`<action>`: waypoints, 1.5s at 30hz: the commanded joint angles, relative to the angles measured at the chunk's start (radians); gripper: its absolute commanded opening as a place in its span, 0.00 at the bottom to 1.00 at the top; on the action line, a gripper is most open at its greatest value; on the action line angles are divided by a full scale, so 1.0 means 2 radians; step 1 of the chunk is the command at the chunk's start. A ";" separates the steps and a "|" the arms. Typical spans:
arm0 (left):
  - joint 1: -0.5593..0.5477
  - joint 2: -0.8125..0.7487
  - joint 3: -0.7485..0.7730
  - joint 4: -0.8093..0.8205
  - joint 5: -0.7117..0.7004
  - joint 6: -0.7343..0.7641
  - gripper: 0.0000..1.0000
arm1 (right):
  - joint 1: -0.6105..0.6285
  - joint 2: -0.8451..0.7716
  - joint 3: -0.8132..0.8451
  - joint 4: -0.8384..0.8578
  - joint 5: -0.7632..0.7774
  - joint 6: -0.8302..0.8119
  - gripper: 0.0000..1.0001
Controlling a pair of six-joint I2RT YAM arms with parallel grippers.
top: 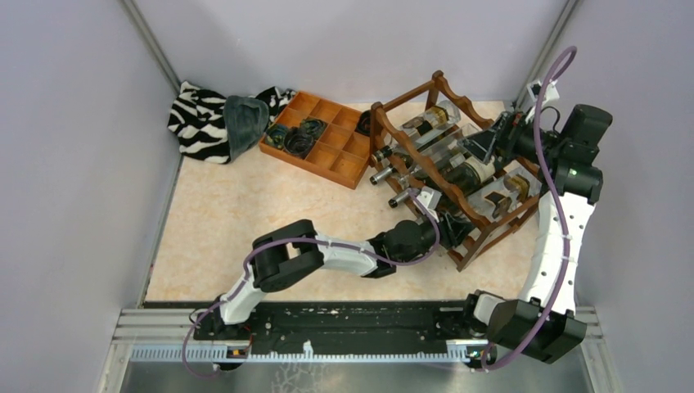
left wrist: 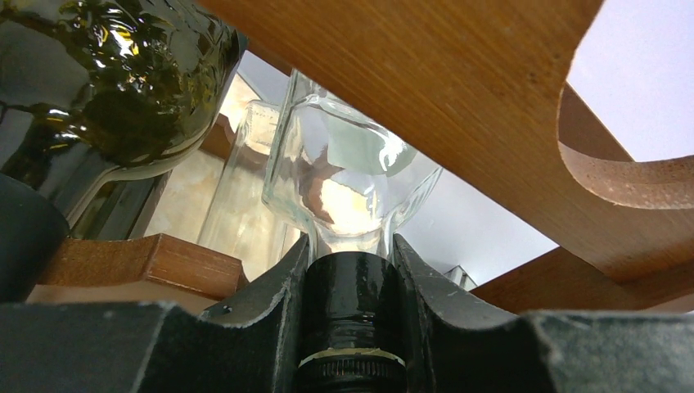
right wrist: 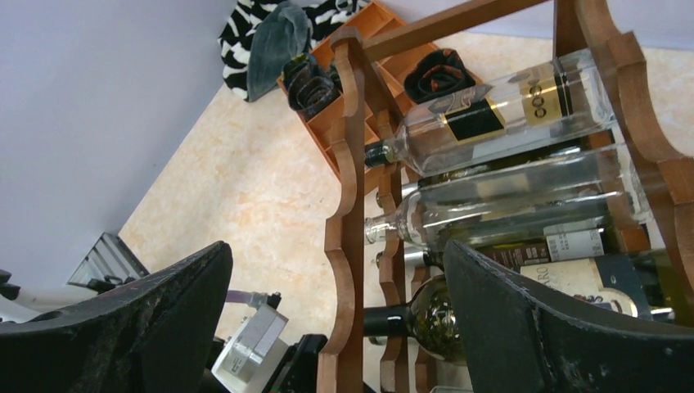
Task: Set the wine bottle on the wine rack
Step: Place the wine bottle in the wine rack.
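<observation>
The wine rack (top: 443,83), a reddish-brown frame with wavy rails, stands at the back right and holds several bottles lying on their sides. My left gripper (top: 449,230) reaches into its low near end. In the left wrist view this gripper (left wrist: 350,246) is shut on the black-capped neck (left wrist: 352,299) of a clear glass wine bottle (left wrist: 344,168), which lies under a rack rail (left wrist: 458,98). My right gripper (right wrist: 335,254) hangs open above the rack's far side (right wrist: 348,164), holding nothing.
A dark green bottle (left wrist: 106,82) lies just left of the held one. Clear bottles (right wrist: 499,115) fill the upper tiers. An orange compartment tray (top: 344,170) and a zebra-striped cloth (top: 200,119) sit at the back left. Grey walls close both sides.
</observation>
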 commanded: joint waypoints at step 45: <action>-0.005 -0.012 0.041 -0.014 -0.019 0.013 0.63 | -0.021 -0.028 -0.035 0.049 -0.041 0.021 0.98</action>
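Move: The clear, black-capped wine bottle is already in its slot at the near end of the wine rack. The left hand holds its cap, and its middle lies about 7 cm ahead and 11 cm right, roughly level. The dark bottle beside it is some 12 cm ahead and 3 cm right, and a second clear bottle about 18 cm ahead and 3 cm left, both near level. From the idle right hand, the held bottle is about 7 cm back, 11 cm right and 18 cm below. The wine bottle's black cap is still pinched as the left hand eases it the last half centimetre or so to the right, into the rack under the upper rail. After a short hold the fingers open partway, by about a quarter of their range. The hand lifts roughly half a centimetre meanwhile, and one finger comes clear of the cap while the other stays close beside it. ##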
